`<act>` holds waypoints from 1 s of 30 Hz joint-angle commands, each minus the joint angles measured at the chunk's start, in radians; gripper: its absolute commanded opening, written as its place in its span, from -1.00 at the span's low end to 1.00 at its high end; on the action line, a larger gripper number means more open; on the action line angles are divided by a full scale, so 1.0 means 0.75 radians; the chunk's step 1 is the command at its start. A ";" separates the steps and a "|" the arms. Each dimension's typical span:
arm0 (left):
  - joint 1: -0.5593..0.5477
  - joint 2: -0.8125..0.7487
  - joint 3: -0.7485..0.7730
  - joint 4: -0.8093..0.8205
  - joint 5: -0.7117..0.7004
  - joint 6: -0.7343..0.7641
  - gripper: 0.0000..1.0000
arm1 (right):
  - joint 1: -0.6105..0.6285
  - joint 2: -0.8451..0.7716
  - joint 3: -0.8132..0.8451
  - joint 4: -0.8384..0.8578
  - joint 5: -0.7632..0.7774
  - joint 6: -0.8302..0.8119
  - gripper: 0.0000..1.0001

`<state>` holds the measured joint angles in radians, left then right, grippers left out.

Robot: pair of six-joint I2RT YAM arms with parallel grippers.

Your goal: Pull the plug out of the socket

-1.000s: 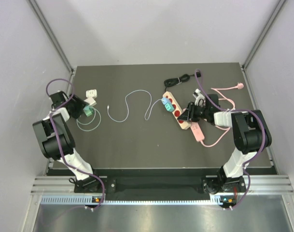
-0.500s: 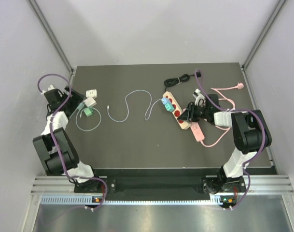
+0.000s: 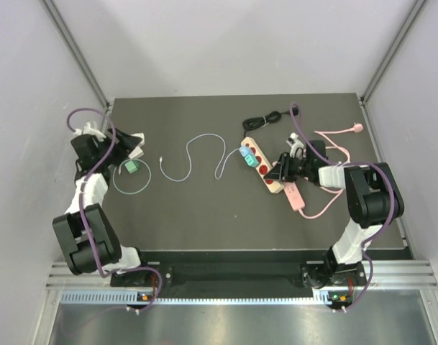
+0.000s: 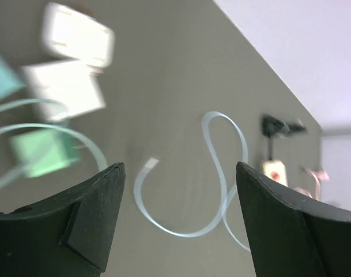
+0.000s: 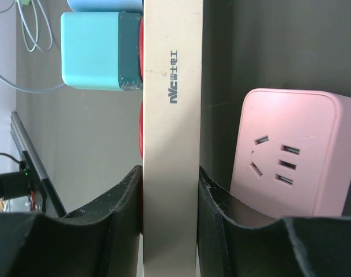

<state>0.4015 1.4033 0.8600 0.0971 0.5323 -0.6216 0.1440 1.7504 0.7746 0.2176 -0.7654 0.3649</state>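
A cream power strip [image 3: 262, 165] with red sockets lies at the table's middle right. A light blue plug [image 3: 244, 154] sits in its far end, with a white cable [image 3: 204, 147] trailing left. My right gripper [image 3: 275, 174] is shut on the strip's near end; in the right wrist view the fingers [image 5: 126, 199] clamp the strip's side [image 5: 170, 144], with the blue plug [image 5: 100, 51] above. My left gripper [image 3: 137, 141] is open and empty at the far left, above the small adapters. In the left wrist view its gripper [image 4: 178, 184] frames the white cable [image 4: 221, 173].
A pink socket block [image 3: 293, 195] with a pink cable [image 3: 334, 144] lies beside the strip; it shows in the right wrist view [image 5: 285, 156]. White adapters [image 3: 134, 152] and a green plug [image 3: 131, 167] with a looped cable lie at left. The strip's black cord [image 3: 265, 118] runs to the back.
My left arm has swung up and back at the far left, its gripper turning toward the table's middle. The right gripper and the strip have not moved.
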 commanded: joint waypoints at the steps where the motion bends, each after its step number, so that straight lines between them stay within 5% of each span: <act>1: -0.108 -0.085 -0.038 0.194 0.225 -0.030 0.64 | -0.014 0.008 0.053 0.102 -0.141 -0.051 -1.00; 9: -0.587 -0.206 -0.187 0.396 0.154 -0.216 0.64 | -0.014 0.006 0.047 0.115 -0.141 -0.053 -1.00; 15: -1.024 -0.235 -0.237 0.392 -0.251 -0.372 0.61 | -0.006 -0.027 0.033 0.123 -0.121 -0.065 -1.00; 23: -1.322 -0.053 -0.161 0.394 -0.568 -0.560 0.63 | -0.002 -0.082 0.000 0.162 -0.106 -0.051 -1.00; 30: -1.482 0.248 0.125 0.233 -0.740 -0.672 0.56 | 0.000 -0.092 -0.004 0.162 -0.104 -0.051 -1.00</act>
<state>-0.6662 1.5394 0.8417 0.3061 0.0841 -1.0729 0.1417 1.7527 0.7719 0.2420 -0.7986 0.3489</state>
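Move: The teal plug, still in the beige socket strip, lies about 40 cm to the left hand's right, nearly level with it (about 1 cm nearer the base) and some 11 cm lower. The blue plug beside it is about 3 cm farther out and 2 cm more to the left; the strip's middle is roughly 4 cm to the right of the teal plug and 2 cm nearer. From the right hand, the teal plug is about 6 cm ahead and 7 cm left. Sweeping fast to its right, close to 38 cm, the left hand leaves the plugs already set down and heads for the teal plug with fingers staying open. It draws back nearly 10 cm on the way, then starts forward again, and after a slight rise sinks towards the strip while yawing some 30 degrees clockwise. The right hand keeps its pinch on the strip's near end. ##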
